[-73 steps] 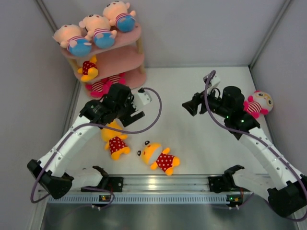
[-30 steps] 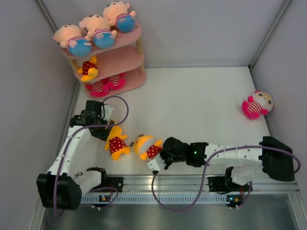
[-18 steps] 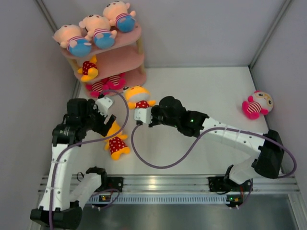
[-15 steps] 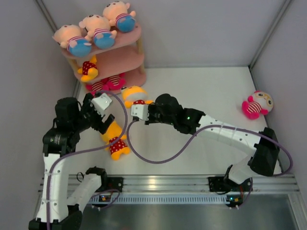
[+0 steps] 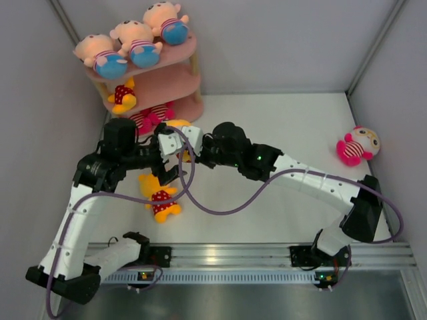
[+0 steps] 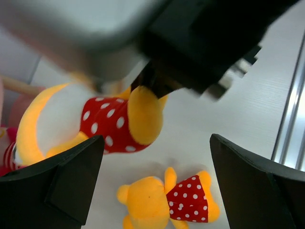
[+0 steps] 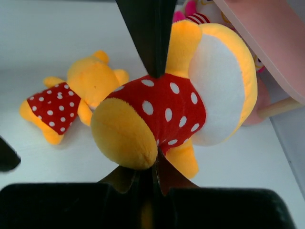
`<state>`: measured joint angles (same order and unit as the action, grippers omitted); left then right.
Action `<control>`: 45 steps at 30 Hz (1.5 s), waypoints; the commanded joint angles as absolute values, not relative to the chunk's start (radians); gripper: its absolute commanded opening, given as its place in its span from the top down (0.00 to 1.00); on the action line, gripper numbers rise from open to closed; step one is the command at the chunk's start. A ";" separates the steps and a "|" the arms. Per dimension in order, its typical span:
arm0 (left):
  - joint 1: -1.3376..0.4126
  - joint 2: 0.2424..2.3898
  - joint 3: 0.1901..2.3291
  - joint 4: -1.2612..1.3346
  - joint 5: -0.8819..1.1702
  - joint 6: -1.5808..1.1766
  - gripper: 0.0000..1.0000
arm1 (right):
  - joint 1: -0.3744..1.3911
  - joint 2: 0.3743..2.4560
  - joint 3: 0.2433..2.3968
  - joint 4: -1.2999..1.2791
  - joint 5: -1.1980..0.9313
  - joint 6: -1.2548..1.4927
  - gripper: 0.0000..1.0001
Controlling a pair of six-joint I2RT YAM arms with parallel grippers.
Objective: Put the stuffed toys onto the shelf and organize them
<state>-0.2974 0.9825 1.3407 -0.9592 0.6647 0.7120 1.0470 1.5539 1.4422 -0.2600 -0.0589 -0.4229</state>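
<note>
The pink shelf stands at the back left. Three boy dolls lie on its top board, a yellow bear on the middle one and two pink striped dolls on the lowest. My right gripper is shut on the red dotted outfit of another yellow bear, held in the air just in front of the shelf's lower board. My left gripper is open and empty above a third bear lying on the table, seen between its fingers in the left wrist view.
A pink doll in red-white stripes lies at the far right by the wall. Both arms crowd together near the shelf's foot, and the left wrist hides most of the held bear from above. Grey walls close in left and right.
My right gripper took a bear near the front rail and carried it back left to the shelf's foot. The left arm swung right toward it and its jaws spread wider.
</note>
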 commanded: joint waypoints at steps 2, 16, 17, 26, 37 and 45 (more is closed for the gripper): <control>-0.477 1.060 1.423 -0.954 0.562 0.687 0.03 | 1.054 1.557 1.486 -0.187 -0.094 -0.360 1.00; -0.489 1.118 1.437 -0.887 0.506 0.692 0.51 | 1.054 1.451 1.361 -0.083 -0.178 -0.371 1.00; -0.489 1.117 1.431 -0.882 0.512 0.689 0.51 | 1.054 1.448 1.356 -0.071 -0.182 -0.368 1.00; -0.489 1.124 1.416 -0.862 0.503 0.673 0.65 | 1.055 1.411 1.327 -0.008 -0.241 -0.348 0.99; -0.489 1.104 1.358 -0.734 0.278 0.848 1.00 | 1.034 1.327 1.189 0.015 -0.074 -0.382 0.49; -0.488 1.107 1.301 -0.538 0.267 1.144 1.00 | 1.008 1.246 1.056 0.029 0.035 -0.399 0.47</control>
<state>-0.4927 1.1011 1.2968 -0.6739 0.2745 0.9840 1.0157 1.3216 1.0595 -0.0669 -0.0055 -0.3801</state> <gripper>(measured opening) 0.038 0.532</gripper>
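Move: The grey-faced yellow stuffed toy hangs in the right hand's shut fingers; its middle is about 3 cm ahead of that hand and 4 cm to its left, slightly below. From the wide-open left hand, that toy's middle is roughly 6 cm ahead, 2 cm right and 5 cm down. Also from the left hand, the yellow bear on the table is about 4 cm ahead, 7 cm left and 28 cm below; the shelf's middle is some 30 cm ahead, 12 cm left and 12 cm lower. The left fingers slide about 4 cm right around the leg end of the toy, shut in steps and pinch it while the right hand keeps its grip, easing back 2 cm. Then the right fingers open halfway, let go and withdraw some 5 cm right and nearly as far down, as the left carries the toy about 7 cm forward towards the shelf, its wrist rolling some 25 degrees. ##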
